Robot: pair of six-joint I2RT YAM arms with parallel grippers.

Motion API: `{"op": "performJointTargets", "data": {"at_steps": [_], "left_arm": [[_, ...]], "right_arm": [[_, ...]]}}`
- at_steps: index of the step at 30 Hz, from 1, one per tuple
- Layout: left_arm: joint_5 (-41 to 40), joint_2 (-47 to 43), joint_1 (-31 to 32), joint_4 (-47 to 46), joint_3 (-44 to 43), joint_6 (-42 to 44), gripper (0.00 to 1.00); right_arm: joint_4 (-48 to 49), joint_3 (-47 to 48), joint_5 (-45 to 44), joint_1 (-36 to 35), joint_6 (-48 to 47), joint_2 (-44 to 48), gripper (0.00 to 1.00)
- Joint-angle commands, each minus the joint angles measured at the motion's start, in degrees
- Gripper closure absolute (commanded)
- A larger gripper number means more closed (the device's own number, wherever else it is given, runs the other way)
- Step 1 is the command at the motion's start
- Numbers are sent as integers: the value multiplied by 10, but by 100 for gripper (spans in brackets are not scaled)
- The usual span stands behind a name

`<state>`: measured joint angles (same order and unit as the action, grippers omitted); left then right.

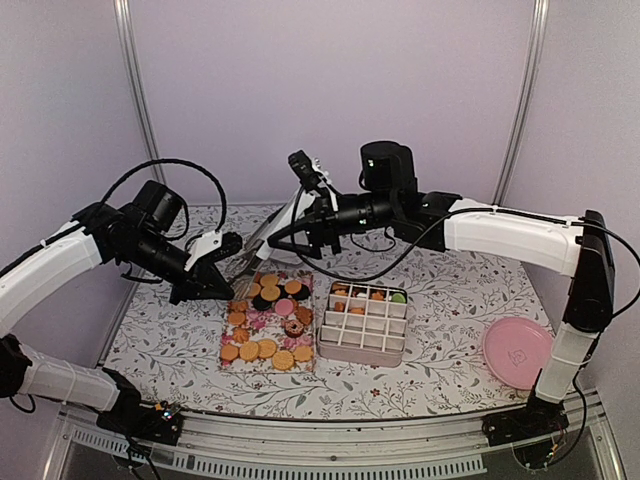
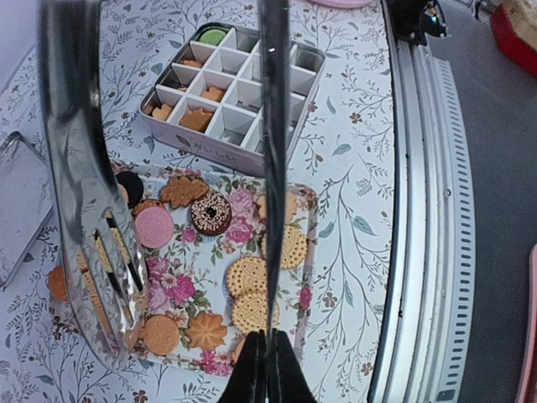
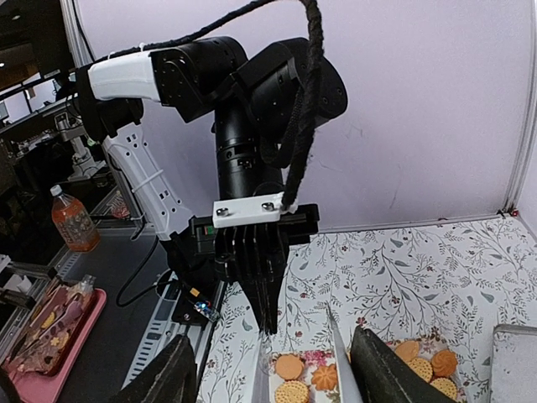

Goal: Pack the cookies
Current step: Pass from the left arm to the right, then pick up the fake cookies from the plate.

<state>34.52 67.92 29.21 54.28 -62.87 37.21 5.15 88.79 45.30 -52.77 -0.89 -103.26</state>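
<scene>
The cookies (image 1: 266,349) lie on a floral tray (image 1: 262,322), mostly golden, a few dark, one pink (image 2: 153,227). More sit in the far cells of a white divided box (image 1: 363,322), among them a green one (image 2: 212,36). My left gripper (image 2: 268,334) is shut on one arm of metal tongs (image 2: 92,235), held above the tray's left end. My right gripper (image 3: 273,353) faces it from the right, fingers (image 3: 382,369) wide apart on either side of the tong arms (image 3: 337,353), the right finger close to one arm.
A pink plate (image 1: 518,352) lies at the front right. A clear lid (image 2: 21,201) rests behind the tray. The metal front rail (image 1: 330,445) borders the floral tablecloth, and purple walls close in the back and sides.
</scene>
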Motion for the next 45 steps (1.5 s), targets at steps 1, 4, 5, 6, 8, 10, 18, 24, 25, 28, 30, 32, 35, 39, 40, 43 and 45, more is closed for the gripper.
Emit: {"op": "performJointTargets", "data": {"at_steps": [1, 4, 5, 6, 8, 10, 18, 24, 25, 28, 30, 32, 35, 39, 40, 43, 45], "left_arm": [[5, -6, 8, -12, -17, 7, 100], [6, -4, 8, -12, -17, 4, 100], [8, -4, 7, -12, -17, 3, 100], [10, -4, 7, -13, -18, 2, 100], [13, -5, 8, -12, -20, -1, 100], [13, -5, 8, -12, -20, -3, 100], [-23, -9, 4, -37, -9, -18, 97], [-58, -16, -22, -65, 23, -33, 38], [-54, -17, -39, -68, 30, -32, 25], [-25, -11, -106, -70, 49, -20, 13], [-21, -2, -153, -73, 67, -5, 12], [-21, 1, -187, -84, 88, 4, 11], [-12, 7, -238, -96, 109, 18, 10], [-19, 36, -298, -117, 124, 28, 9], [-19, 45, -312, -120, 125, 28, 9], [-14, 66, -341, -128, 125, 25, 8], [-8, 70, -348, -130, 126, 24, 8]], "right_arm": [[-2, -6, -26, -9, -17, -6, 39], [9, 1, -46, -21, -22, -8, 46], [12, 2, -53, -24, -25, -9, 48], [13, 2, -59, -28, -27, -12, 51], [16, 3, -66, -32, -30, -15, 56], [14, 1, -67, -32, -29, -18, 58], [17, -19, -114, -35, -26, -4, 67], [45, -45, -191, -49, -21, -6, 69], [50, -47, -205, -51, -21, -9, 71], [71, -55, -241, -59, -10, -19, 73], [91, -60, -255, -67, -6, -30, 73], [108, -60, -277, -77, -6, -43, 73], [143, -60, -305, -88, -2, -66, 73], [184, -54, -338, -98, 4, -100, 72], [190, -49, -350, -101, 3, -110, 72], [203, -37, -371, -108, -1, -140, 70], [216, -34, -386, -112, 2, -158, 70]]}}
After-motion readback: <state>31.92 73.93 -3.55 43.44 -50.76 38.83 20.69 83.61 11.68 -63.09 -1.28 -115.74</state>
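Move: The left hand still pinches the tips of the tongs; the right gripper it passes them to is about 13 cm to its right, 12 cm higher and 2 cm ahead. The tongs' middle lies some 3 cm left of and 3 cm below the right hand, between its half-open fingers. From that hand the cookie tray is about 9 cm left, 4 cm ahead and 33 cm down, and the divided box 16 cm right, 4 cm ahead and 31 cm down. Almost in place, the right fingers first close to about a third open, squeezing the tongs' legs together. Then the left fingers open wide, let go of the tips and back off some 15 cm to the left, also forward and down, turning counter-clockwise. The right hand, holding the tongs, sinks about 11 cm and shifts left towards the cookie tray, turning clockwise. ##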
